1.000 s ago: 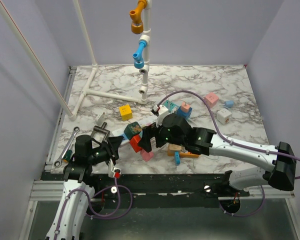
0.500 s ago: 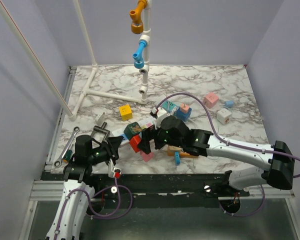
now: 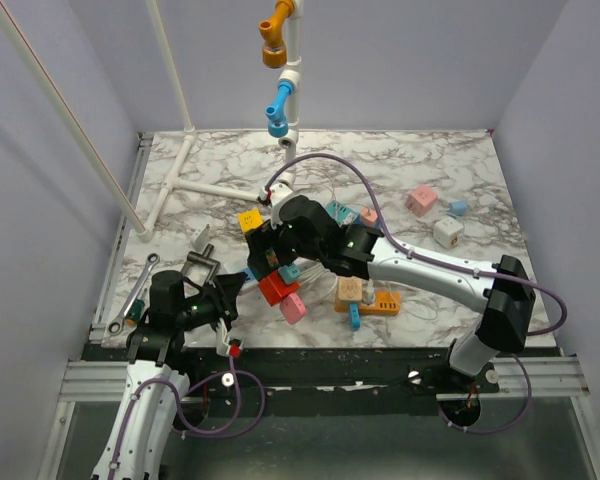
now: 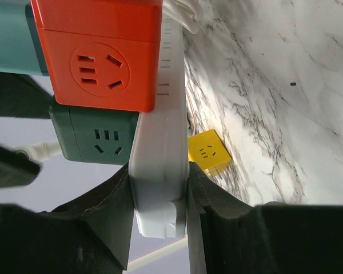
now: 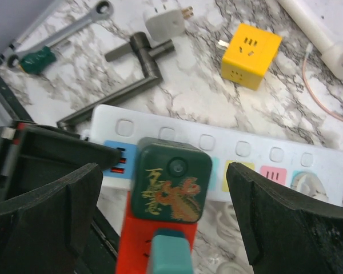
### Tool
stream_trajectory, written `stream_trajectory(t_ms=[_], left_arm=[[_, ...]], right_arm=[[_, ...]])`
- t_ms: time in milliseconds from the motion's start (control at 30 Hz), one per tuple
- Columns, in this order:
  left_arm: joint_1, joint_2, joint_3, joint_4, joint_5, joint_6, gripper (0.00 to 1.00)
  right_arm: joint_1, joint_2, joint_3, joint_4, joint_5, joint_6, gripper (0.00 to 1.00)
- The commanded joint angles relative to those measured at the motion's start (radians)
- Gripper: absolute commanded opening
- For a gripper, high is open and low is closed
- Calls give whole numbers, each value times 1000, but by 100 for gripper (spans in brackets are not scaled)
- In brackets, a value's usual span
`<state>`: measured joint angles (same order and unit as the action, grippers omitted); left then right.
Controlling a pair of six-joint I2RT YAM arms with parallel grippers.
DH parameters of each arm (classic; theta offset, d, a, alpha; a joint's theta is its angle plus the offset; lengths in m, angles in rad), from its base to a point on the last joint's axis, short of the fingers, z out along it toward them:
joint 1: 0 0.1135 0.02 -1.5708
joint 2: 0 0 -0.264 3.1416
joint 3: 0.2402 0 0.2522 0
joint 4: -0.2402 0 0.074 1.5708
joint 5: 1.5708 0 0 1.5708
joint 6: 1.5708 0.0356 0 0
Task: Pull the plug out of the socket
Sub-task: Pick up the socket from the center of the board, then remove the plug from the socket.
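Observation:
The socket (image 5: 228, 151) is a long white power strip with pastel outlets, held up above the marble table. My left gripper (image 4: 159, 171) is shut on its near end (image 4: 160, 114), one finger on each flat face. The plug (image 5: 170, 178) is a dark green cube with gold art that stands on the strip next to the blue outlet. A red cube (image 4: 97, 57) adjoins it, with a teal piece (image 5: 168, 257) on top. My right gripper (image 5: 163, 171) hangs open above the green plug, one finger on each side, touching nothing. From above, the right gripper (image 3: 265, 255) hides most of the strip.
A yellow cube (image 5: 250, 55), a white adapter (image 5: 163, 20), a grey metal L-piece (image 5: 137, 63) and a wrench (image 5: 63, 31) lie beyond the strip. A white pipe frame (image 3: 220, 190) stands at the back left. Pink and white cubes (image 3: 421, 199) and an orange strip (image 3: 370, 300) lie to the right.
My right arm has swung left and away from the front edge, bringing its open gripper over the green plug. The left gripper keeps its hold on the strip's end.

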<state>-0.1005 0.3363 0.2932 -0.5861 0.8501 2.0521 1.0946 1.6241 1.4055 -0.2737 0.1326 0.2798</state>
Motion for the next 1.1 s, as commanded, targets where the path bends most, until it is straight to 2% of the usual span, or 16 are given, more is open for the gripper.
stream_trajectory(t_ms=[0,400,767,867,967,1000,1067], left_arm=[[-4,-20,31,39,39,37,0],[-4,-32,7,59,43,90,0],[-4,-33,-2,70,43,112,0],[-4,-35,-9,69,42,120,0],[-4,-38,-18,69,38,136,0],[-3,-39,-21,68,37,145,0],[-4,-41,-26,71,37,152,0]], right_arm=[[-48,23,38,-99,-61,-56,100],[-97,100,98,-143,-291,-56,100],[-99,158,111,-147,-356,-30,98],[-101,177,129,-158,-358,-22,88],[-103,196,152,-174,-372,-25,65],[-104,201,155,-177,-376,-25,55],[-108,212,167,-190,-376,-23,30]])
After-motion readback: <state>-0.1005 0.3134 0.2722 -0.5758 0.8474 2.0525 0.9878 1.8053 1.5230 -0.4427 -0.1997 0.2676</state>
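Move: The dark green socket lies almost straight below the open right hand, about 7 cm down and 1 cm to its left. The red socket adjoins it, roughly 4 cm nearer the base and 4 cm to its right at similar height; the yellow socket lies on the table about 9 cm beyond the green one and 3 cm to its left. From the left hand, the green socket is about 4 cm ahead, 5 cm right and 3 cm higher. The green socket ends up pinched by its two sides: the right hand sinks about 6 cm over it, first swinging a couple of centimetres forward and right, then coming back. Its wrist turns some 10 degrees counter-clockwise and tips farther down, and only near the bottom do the wide-open fingers close to about half. The left hand stays in place, keeping its grip on the power strip's near end. ##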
